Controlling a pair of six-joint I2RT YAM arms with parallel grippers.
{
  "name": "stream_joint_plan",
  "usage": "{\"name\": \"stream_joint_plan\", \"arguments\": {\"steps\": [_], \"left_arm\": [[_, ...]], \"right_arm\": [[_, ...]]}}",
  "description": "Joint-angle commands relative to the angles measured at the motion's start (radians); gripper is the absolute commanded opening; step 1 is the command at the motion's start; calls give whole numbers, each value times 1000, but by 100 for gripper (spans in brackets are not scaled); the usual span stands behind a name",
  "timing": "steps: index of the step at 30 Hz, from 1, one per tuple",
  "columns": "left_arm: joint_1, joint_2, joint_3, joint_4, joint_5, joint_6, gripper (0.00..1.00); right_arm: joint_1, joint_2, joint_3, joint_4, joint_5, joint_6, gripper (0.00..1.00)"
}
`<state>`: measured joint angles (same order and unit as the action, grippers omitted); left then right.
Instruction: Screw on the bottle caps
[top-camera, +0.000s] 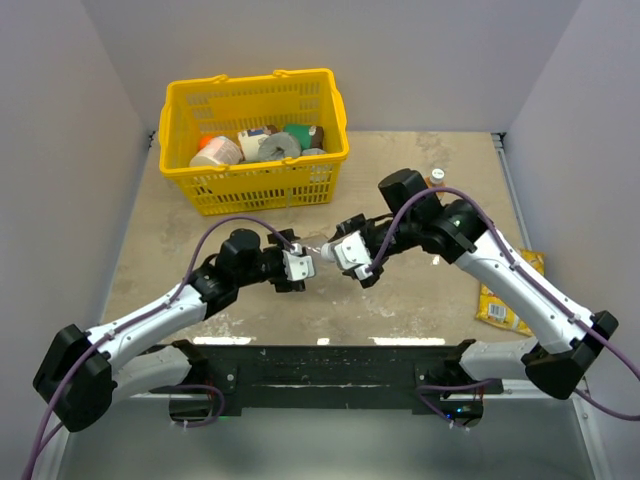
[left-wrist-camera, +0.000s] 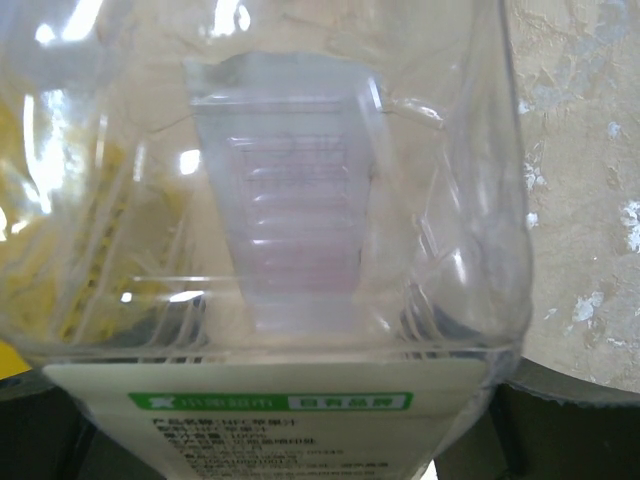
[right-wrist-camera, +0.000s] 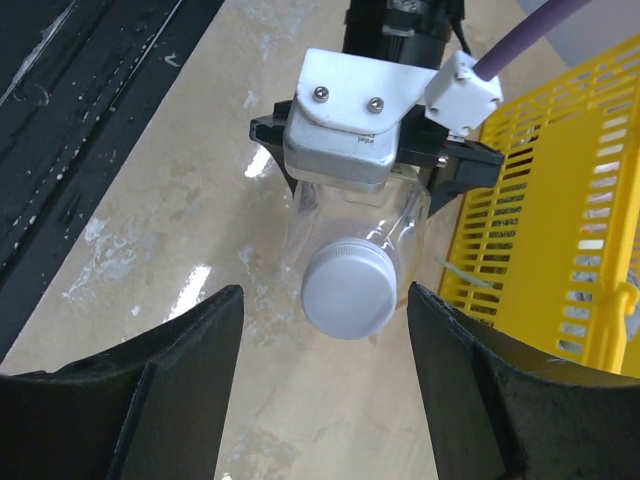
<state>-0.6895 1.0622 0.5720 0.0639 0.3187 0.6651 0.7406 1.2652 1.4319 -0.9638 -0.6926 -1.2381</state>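
Note:
My left gripper (top-camera: 297, 268) is shut on the clear ribbed bottle (left-wrist-camera: 300, 200), holding it on its side above the table. Its labelled body fills the left wrist view. The bottle's neck points at my right gripper (right-wrist-camera: 323, 292). A white bottle cap (right-wrist-camera: 347, 290) sits on that neck. My right gripper is open, its black fingers (right-wrist-camera: 190, 360) standing either side of the cap with a gap on each side. In the top view the two grippers face each other at the table's middle with the bottle (top-camera: 322, 250) between them. A small white-topped bottle (top-camera: 437, 179) stands behind the right arm.
A yellow basket (top-camera: 255, 140) with several packets and tubs stands at the back left, and its wall (right-wrist-camera: 560, 230) is behind the held bottle. A yellow snack packet (top-camera: 505, 300) lies by the right arm. The black base rail (top-camera: 320, 365) runs along the near edge.

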Motion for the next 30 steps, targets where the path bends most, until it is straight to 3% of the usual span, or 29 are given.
{"name": "stream_joint_plan", "arguments": {"steps": [1,6,11,25,30], "left_arm": [[-1,-4,55,22,40,-21,0],[-2,-4,55,14,52,-7,0],[-1,1,57,14,59,-2,0],[-1,-5,55,33,54,-4,0],[-1,-10,51,45,48,-4,0]], "right_arm": [[14,6,24,20,8,-47,69],[25,7,2,91,44,-6,69],[29,8,7,112,19,17,61],[51,66,21,62,34,-21,51],[51,72,27,54,42,-14,43]]}}
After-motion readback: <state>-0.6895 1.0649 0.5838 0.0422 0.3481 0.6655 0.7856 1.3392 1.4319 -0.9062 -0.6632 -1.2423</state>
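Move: The white cap sits on the clear bottle I hold. It is just off my right fingertips: about 3 cm to the left, 1 cm ahead and 2 cm lower. From my left hand, which grips the bottle's body, the cap is some 8 cm to the right, 4 cm back and 11 cm up. From my right hand the yellow crate's middle is roughly 30 cm ahead and 20 cm left, and the orange bottle some 24 cm ahead and 21 cm right, both about 20 cm lower. I ease my open right hand left onto the cap, then down as well, about 3 cm in all, with hardly any wrist turn. As it goes I draw the fingers in from roughly two-thirds open to under half, one pad on each side of the cap, until they meet its rim. My left hand keeps its hold on the tilted bottle and stays practically still. ##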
